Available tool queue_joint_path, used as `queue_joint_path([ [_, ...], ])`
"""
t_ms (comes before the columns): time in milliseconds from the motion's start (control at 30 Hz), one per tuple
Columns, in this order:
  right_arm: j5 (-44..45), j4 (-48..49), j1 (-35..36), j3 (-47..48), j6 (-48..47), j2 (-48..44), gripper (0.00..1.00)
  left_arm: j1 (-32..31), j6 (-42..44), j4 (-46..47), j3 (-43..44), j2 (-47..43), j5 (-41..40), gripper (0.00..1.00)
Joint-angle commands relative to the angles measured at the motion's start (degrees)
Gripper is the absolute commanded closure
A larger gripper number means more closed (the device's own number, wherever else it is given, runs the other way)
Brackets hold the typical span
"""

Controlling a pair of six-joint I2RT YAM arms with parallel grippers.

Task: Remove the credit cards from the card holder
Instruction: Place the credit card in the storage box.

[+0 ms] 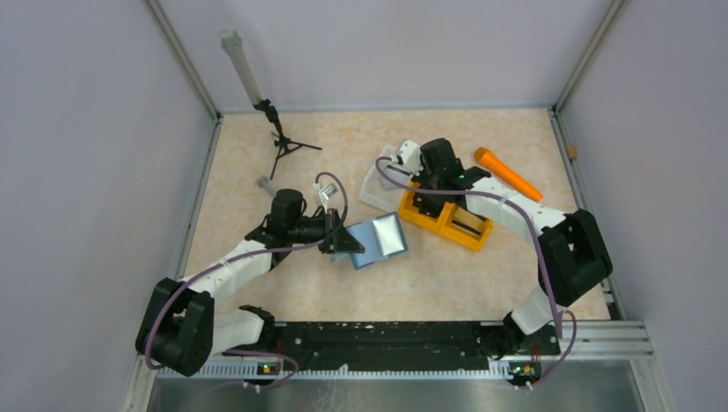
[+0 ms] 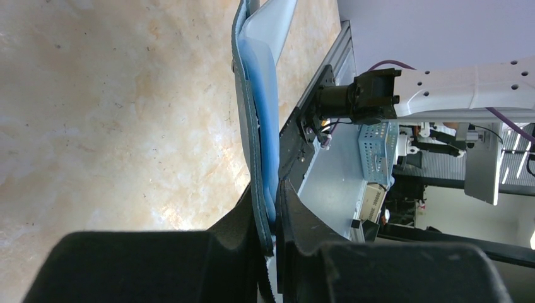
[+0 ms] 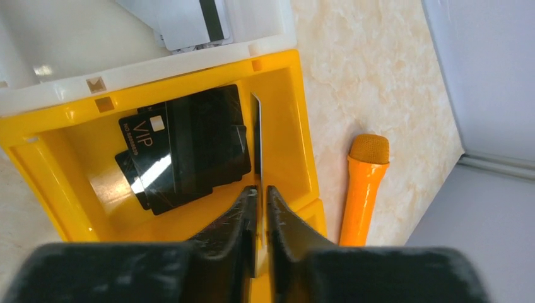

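The teal-blue card holder (image 1: pixel 379 239) hangs open above the table, its lighter blue inside facing up. My left gripper (image 1: pixel 342 238) is shut on the holder's left edge. In the left wrist view the holder (image 2: pixel 257 95) runs edge-on out from between the fingers (image 2: pixel 240 218). My right gripper (image 1: pixel 423 201) hangs over the orange bin (image 1: pixel 470 233). In the right wrist view it (image 3: pixel 262 190) is shut on a thin credit card (image 3: pixel 256 136), seen edge-on and standing inside the bin's compartment. Black cards (image 3: pixel 183 148), one marked VIP, lie flat in that compartment.
A white tray (image 1: pixel 371 190) touches the bin's far-left side and holds a light card with a dark stripe (image 3: pixel 189 22). An orange marker-shaped object (image 1: pixel 508 172) lies right of the bin. A small black tripod (image 1: pixel 282 137) stands at the back left.
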Motion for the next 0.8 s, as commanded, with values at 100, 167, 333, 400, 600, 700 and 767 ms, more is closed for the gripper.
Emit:
queue_joint_path([
  [100, 2.1, 1.5, 1.3, 2.2, -0.8, 0.5, 0.53, 0.5, 0.9, 1.3, 0.6, -1.4, 0.5, 1.0],
  [167, 1.7, 1.6, 1.6, 2.1, 1.7, -1.8, 0.47, 0.6, 0.9, 1.3, 0.7, -1.4, 0.6, 1.0],
  [333, -10.2, 0.2, 1.6, 1.8, 13.0, -10.7, 0.43, 0.5, -1.2, 5.5, -0.2, -1.6, 3.3, 1.0],
  [400, -13.6, 1.0, 1.6, -0.6, 18.1, -14.1, 0.44, 0.5, -5.3, 12.4, -1.9, -1.9, 6.0, 1.0],
  [600, -15.3, 4.3, 1.1, -12.4, 30.5, -23.1, 0.46, 0.5, -16.6, 30.0, -4.9, -2.9, 10.3, 1.0],
  [700, -20.4, 6.2, 0.1, -18.4, 34.0, -29.5, 0.46, 0.5, -21.2, 36.7, -5.5, -3.3, 12.8, 1.0],
  [767, -22.2, 6.8, -1.3, -21.8, 35.4, -33.5, 0.46, 0.5, -23.7, 40.0, -5.9, -4.3, 13.6, 1.0],
])
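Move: The black card stands on edge in the right fingers, over the far end of the orange box's left compartment; that compartment's middle, where black cards lie, is about 6 cm back, 5 cm left and 6 cm below the right hand. The white box sits some 16 cm left and 2 cm back, the right compartment 13 cm back and 5 cm right, the blue card holder 18 cm back and 18 cm left. From the left hand, the left compartment is about 14 cm ahead and 21 cm right. The black card is let go as the right fingers open to about half way over the left compartment; the hand then rises about 7 cm and draws back some 9 cm, slightly left, towards the blue card holder, rolling about 35 degrees left side up and sinking a little at the end, fingers still open. Meanwhile the left hand keeps its pinch on the holder and lifts it nearly 5 cm, tilting its right end up. ##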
